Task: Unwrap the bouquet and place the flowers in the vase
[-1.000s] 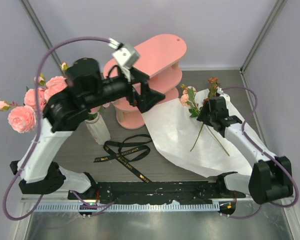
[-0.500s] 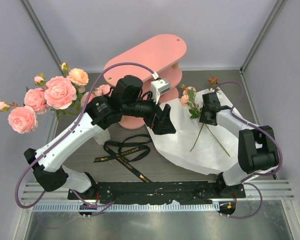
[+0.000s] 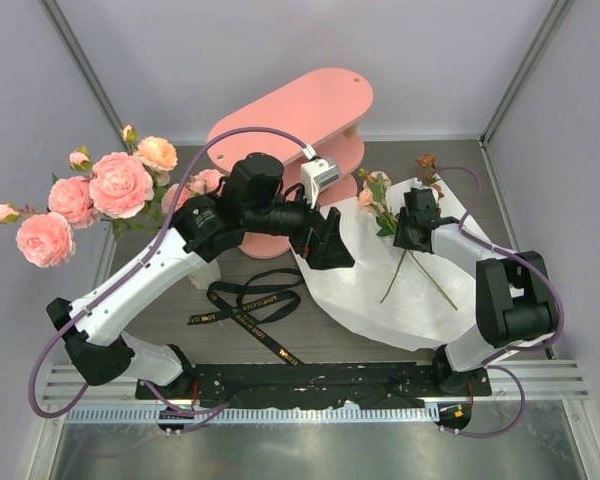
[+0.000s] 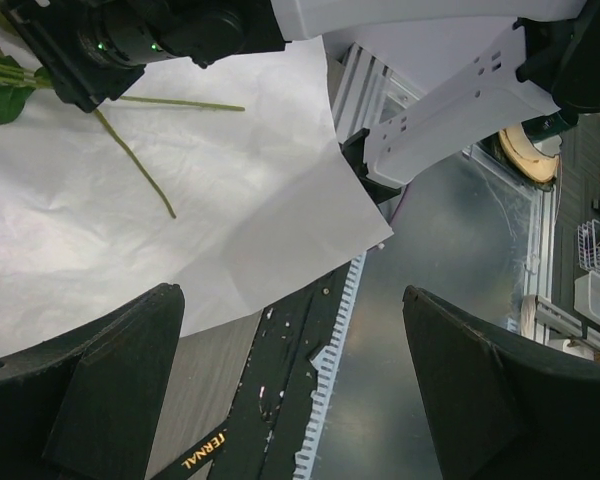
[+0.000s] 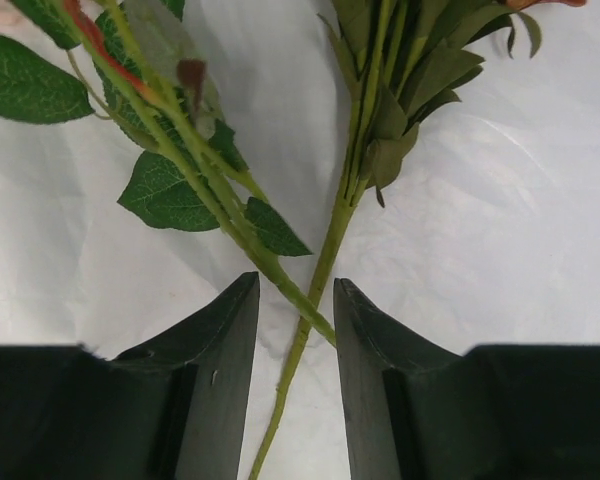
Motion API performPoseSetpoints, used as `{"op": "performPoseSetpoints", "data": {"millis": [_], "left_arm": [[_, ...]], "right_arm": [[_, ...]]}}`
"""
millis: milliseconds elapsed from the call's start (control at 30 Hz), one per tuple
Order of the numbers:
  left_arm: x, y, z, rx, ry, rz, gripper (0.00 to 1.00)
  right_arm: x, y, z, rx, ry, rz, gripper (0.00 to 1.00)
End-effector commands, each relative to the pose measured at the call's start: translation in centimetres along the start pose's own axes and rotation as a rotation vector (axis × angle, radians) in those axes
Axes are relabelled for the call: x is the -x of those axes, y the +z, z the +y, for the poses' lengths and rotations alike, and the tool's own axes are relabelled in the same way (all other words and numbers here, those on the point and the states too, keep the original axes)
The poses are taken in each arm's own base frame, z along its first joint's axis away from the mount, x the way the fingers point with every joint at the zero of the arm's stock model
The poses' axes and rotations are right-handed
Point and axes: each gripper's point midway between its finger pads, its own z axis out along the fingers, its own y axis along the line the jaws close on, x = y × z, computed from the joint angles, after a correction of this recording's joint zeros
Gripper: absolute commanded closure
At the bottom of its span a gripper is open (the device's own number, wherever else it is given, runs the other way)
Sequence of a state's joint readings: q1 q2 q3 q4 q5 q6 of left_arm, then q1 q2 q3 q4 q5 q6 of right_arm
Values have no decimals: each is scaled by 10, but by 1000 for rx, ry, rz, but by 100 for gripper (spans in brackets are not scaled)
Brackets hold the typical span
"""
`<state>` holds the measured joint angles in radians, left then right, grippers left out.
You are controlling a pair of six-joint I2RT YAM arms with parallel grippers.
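Observation:
Several pink and peach roses (image 3: 108, 186) stand in the white ribbed vase (image 3: 206, 272), which my left arm mostly hides. Two more flowers (image 3: 402, 262) lie crossed on the opened white paper (image 3: 380, 300). My right gripper (image 3: 410, 236) is down over them. In the right wrist view its jaws (image 5: 296, 300) stand open but narrow, one on each side of the point where the green stems (image 5: 325, 262) cross, and they do not pinch the stems. My left gripper (image 3: 332, 258) hovers open over the paper's left edge, and in its wrist view it (image 4: 300, 400) holds nothing.
The pink three-tier shelf (image 3: 310, 120) stands at the back centre, just behind my left wrist. A loose black ribbon (image 3: 245, 303) lies on the table in front of the vase. The paper (image 4: 130, 250) reaches close to the black rail (image 3: 310, 378) at the near edge.
My left arm has come down from over the roses to the paper's left edge, uncovering the roses. My right gripper has shifted slightly left and narrowed its jaws around the crossed stems.

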<state>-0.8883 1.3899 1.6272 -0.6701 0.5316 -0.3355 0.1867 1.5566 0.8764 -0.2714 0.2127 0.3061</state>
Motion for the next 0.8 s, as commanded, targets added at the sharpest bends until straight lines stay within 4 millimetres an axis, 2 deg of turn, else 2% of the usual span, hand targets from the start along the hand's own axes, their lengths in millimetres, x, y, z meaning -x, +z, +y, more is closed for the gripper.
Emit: {"op": "performPoseSetpoints", "data": {"millis": [0,200,333,467,600,767], "left_arm": [[11,-8,-14,-44,20,-52,5],[10,-7,-14,-45,8,-50,5],[10,-7,-14,-44,5,-51,5],[9,-6,-13,-41,-3,-47,5],[8,-5,-12,-42,-9,-44,6],[8,-8,-13,-38,-10,-46,6]], "right_arm": [[5,0,22,102,-22,-31,59],[0,4,28,122,-26,-6,57],[3,4,26,114,-30,-15,59],[11,3,27,108,-36,-47,70],[28,-3,26,75,-52,-110,81],[63,-25,28,66,-44,-217,98]]}}
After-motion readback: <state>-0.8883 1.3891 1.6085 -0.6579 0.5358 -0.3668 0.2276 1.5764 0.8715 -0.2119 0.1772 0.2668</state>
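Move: The peach flower's stem runs slantwise between the right hand's part-open fingers, some 1 cm left, 1 cm ahead and 1 cm below; the brown flower's stem crosses it right at the tips, straight below by about 1 cm. The peach blossoms lie roughly 13 cm ahead and 10 cm left, the brown blossoms about 19 cm ahead and 6 cm right. From the left hand the peach stem is about 19 cm ahead, 21 cm right and 33 cm down. The peach stem gets pinched just below its lowest leaf: the right hand slides about 2 cm left, low over the paper, sinking slightly and turning some 5 degrees counter-clockwise. It then stays there while its fingers close from under half open to nearly shut on that stem, easing up and forward a touch at the end. ##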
